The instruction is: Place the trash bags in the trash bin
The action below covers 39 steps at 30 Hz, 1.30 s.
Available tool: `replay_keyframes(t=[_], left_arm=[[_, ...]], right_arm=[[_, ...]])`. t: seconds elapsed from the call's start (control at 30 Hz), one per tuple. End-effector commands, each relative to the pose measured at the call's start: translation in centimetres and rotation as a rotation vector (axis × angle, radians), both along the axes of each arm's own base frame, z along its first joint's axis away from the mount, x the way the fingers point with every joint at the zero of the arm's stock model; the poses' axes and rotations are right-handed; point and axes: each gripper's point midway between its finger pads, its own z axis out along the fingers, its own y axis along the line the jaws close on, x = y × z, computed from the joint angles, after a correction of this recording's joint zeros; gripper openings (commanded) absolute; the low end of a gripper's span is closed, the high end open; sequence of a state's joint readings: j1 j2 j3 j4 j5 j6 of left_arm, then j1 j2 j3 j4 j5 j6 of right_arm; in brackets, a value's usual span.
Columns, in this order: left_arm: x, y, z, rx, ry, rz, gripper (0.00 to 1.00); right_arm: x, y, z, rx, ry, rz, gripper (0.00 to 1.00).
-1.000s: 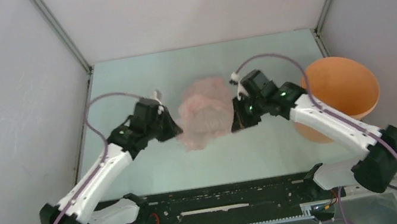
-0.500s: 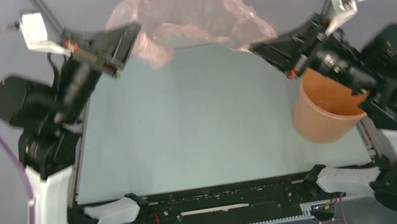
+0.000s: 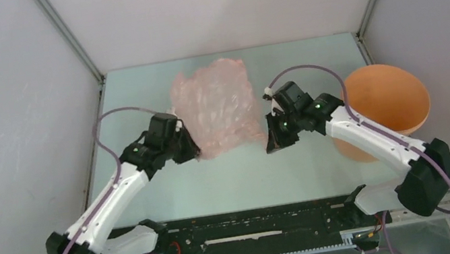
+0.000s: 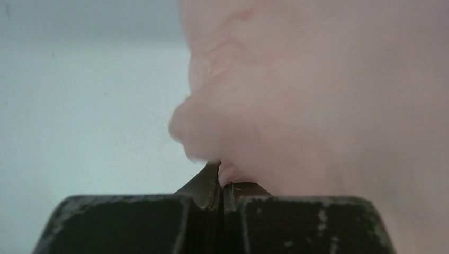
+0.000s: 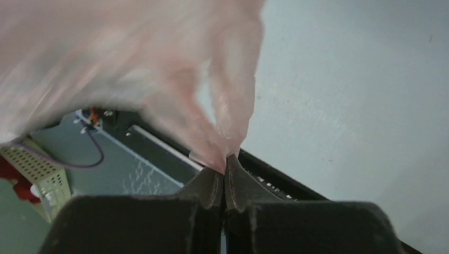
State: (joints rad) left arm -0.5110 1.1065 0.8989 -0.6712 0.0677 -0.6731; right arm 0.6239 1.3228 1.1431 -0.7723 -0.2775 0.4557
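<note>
The pale-pink translucent trash bag [image 3: 216,106] is spread over the middle of the table, stretched between both grippers. My left gripper [image 3: 193,152] is shut on its near-left edge; in the left wrist view the film [image 4: 317,106] bunches out from the closed jaws [image 4: 221,177]. My right gripper [image 3: 270,141] is shut on its near-right edge; in the right wrist view the film [image 5: 132,63] rises from the pinched jaws [image 5: 226,161]. The orange-tan trash bin [image 3: 388,104] stands at the right edge of the table, to the right of my right arm, with nothing in it.
Grey walls enclose the table on three sides, with metal corner posts [image 3: 68,36] at the back. The black base rail [image 3: 257,221] with wiring runs along the near edge and shows in the right wrist view [image 5: 159,153].
Half a second ago both arms held the bag high and spread wide. They have come back down low over the table, closer together, and the bag now lies flatter and more spread than a second ago.
</note>
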Motion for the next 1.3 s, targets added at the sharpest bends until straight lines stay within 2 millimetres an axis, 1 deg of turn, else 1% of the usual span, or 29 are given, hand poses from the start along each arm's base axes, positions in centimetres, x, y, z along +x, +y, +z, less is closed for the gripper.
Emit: replay_keyframes(t=[0.0, 0.07, 0.13, 0.2, 0.27, 0.3, 0.33, 0.37, 0.4, 0.43, 0.47, 0.53, 0.6, 0.63, 0.67, 0.73, 0.77, 0.83, 0.87, 0.9, 0.93, 0.97, 1.03, 1.07, 1.1, 1.13, 1.17, 1.2, 1.27], left_arm=[[2.8, -1.8, 15.3, -0.210, -0.375, -0.023, 0.00], [4.1, -2.1, 23.0, -0.244, -0.500, -0.040, 0.00], [4.9, -2.7, 30.4, -0.293, -0.624, -0.066, 0.00], [4.5, -2.9, 38.6, -0.369, -0.777, -0.093, 0.00], [2.5, -2.5, 46.6, -0.462, -0.955, -0.128, 0.00], [1.3, -2.2, 49.7, -0.504, -1.036, -0.146, 0.00], [0.0, -1.8, 52.0, -0.538, -1.109, -0.159, 0.00], [-0.9, -1.3, 53.3, -0.557, -1.159, -0.164, 0.00], [-1.5, -0.9, 53.7, -0.561, -1.192, -0.162, 0.00], [-1.4, -0.8, 53.0, -0.549, -1.196, -0.156, 0.00], [-1.4, -0.4, 51.9, -0.534, -1.197, -0.140, 0.01], [0.3, -0.1, 47.1, -0.477, -1.124, -0.079, 0.01], [2.5, -1.0, 39.0, -0.391, -0.961, -0.076, 0.01], [3.3, -1.5, 34.0, -0.337, -0.866, -0.092, 0.00], [4.0, -1.7, 28.2, -0.280, -0.738, -0.085, 0.00], [3.8, -2.0, 17.3, -0.188, -0.493, -0.104, 0.00], [3.1, -1.8, 12.7, -0.154, -0.382, -0.097, 0.00], [1.0, -1.2, 6.0, -0.129, -0.221, -0.074, 0.00], [0.2, -1.0, 4.1, -0.133, -0.185, -0.065, 0.00], [-0.4, -0.9, 3.1, -0.149, -0.172, -0.052, 0.00], [-0.5, -0.9, 3.2, -0.172, -0.186, -0.037, 0.00], [-0.3, -0.9, 4.2, -0.190, -0.217, -0.028, 0.00], [0.9, -1.1, 8.1, -0.212, -0.312, -0.027, 0.00], [1.9, -1.2, 10.9, -0.208, -0.375, -0.041, 0.00], [3.1, -1.5, 15.5, -0.223, -0.466, -0.047, 0.00], [4.3, -1.7, 18.3, -0.219, -0.515, -0.052, 0.00], [5.6, -1.9, 21.6, -0.221, -0.559, -0.055, 0.00], [6.7, -2.2, 25.1, -0.239, -0.609, -0.065, 0.00], [8.6, -3.1, 32.1, -0.283, -0.703, -0.094, 0.00]], right_arm=[[0.3, 0.1, 12.3, 0.229, -0.242, -0.024, 0.00], [2.0, -0.2, 17.4, 0.290, -0.333, -0.056, 0.00], [3.2, -0.3, 23.7, 0.346, -0.446, -0.061, 0.00], [3.4, -0.4, 30.6, 0.414, -0.576, -0.054, 0.00], [2.0, -0.7, 37.7, 0.512, -0.723, -0.023, 0.00], [0.9, -1.2, 40.9, 0.564, -0.803, -0.010, 0.00], [-0.4, -1.8, 43.4, 0.606, -0.883, -0.002, 0.00], [-1.5, -2.5, 45.3, 0.639, -0.953, -0.004, 0.00], [-2.5, -3.2, 46.5, 0.669, -1.008, -0.012, 0.00], [-1.8, -3.0, 45.0, 0.663, -0.993, -0.026, 0.00], [-3.0, -4.0, 45.7, 0.696, -1.045, -0.042, 0.00], [-1.8, -4.0, 40.6, 0.657, -0.980, -0.087, 0.00], [0.1, -3.1, 33.4, 0.570, -0.854, -0.102, 0.00], [1.0, -2.5, 28.7, 0.506, -0.753, -0.104, 0.00], [1.5, -2.0, 24.1, 0.445, -0.646, -0.108, 0.00], [1.7, -1.6, 14.6, 0.321, -0.397, -0.126, 0.00], [1.1, -1.4, 10.7, 0.277, -0.279, -0.126, 0.00], [-0.8, -0.9, 5.1, 0.228, -0.098, -0.095, 0.00], [-1.6, -0.8, 3.3, 0.204, -0.044, -0.086, 0.00], [-2.1, -0.9, 2.3, 0.186, -0.015, -0.082, 0.00], [-2.3, -0.8, 2.4, 0.184, -0.021, -0.072, 0.00], [-2.1, -0.7, 3.4, 0.196, -0.051, -0.069, 0.00], [-0.7, -0.8, 7.1, 0.235, -0.157, -0.081, 0.00], [0.3, -0.8, 9.7, 0.263, -0.222, -0.089, 0.00], [1.6, -0.9, 12.3, 0.289, -0.287, -0.099, 0.00], [3.0, -0.7, 14.8, 0.309, -0.337, -0.103, 0.00], [4.4, -0.4, 18.6, 0.347, -0.408, -0.102, 0.00], [5.6, 0.0, 21.0, 0.363, -0.444, -0.100, 0.00], [7.2, 0.7, 26.4, 0.402, -0.512, -0.077, 0.00]])
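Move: The bag, already pinched at two edges, billows between the hands: its middle is about 8 cm to the right, 7 cm ahead of and 8 cm above the left hand, and 12 cm to the left, 7 cm ahead of and 8 cm above the right. The trash bin stands some 32 cm to the right of the right hand and 6 cm farther out, its middle slightly lower; from the left hand it is roughly 53 cm to the right and 6 cm ahead. Both grippers keep their pinch on opposite edges of the pink bag and flap it fast together: up about 50 cm, fingers tipping upward by some 65 degrees, then sharply back down to just under the starting height with the fingers turning down again, then straight into a fresh upstroke, still rising and swinging a little forward. ##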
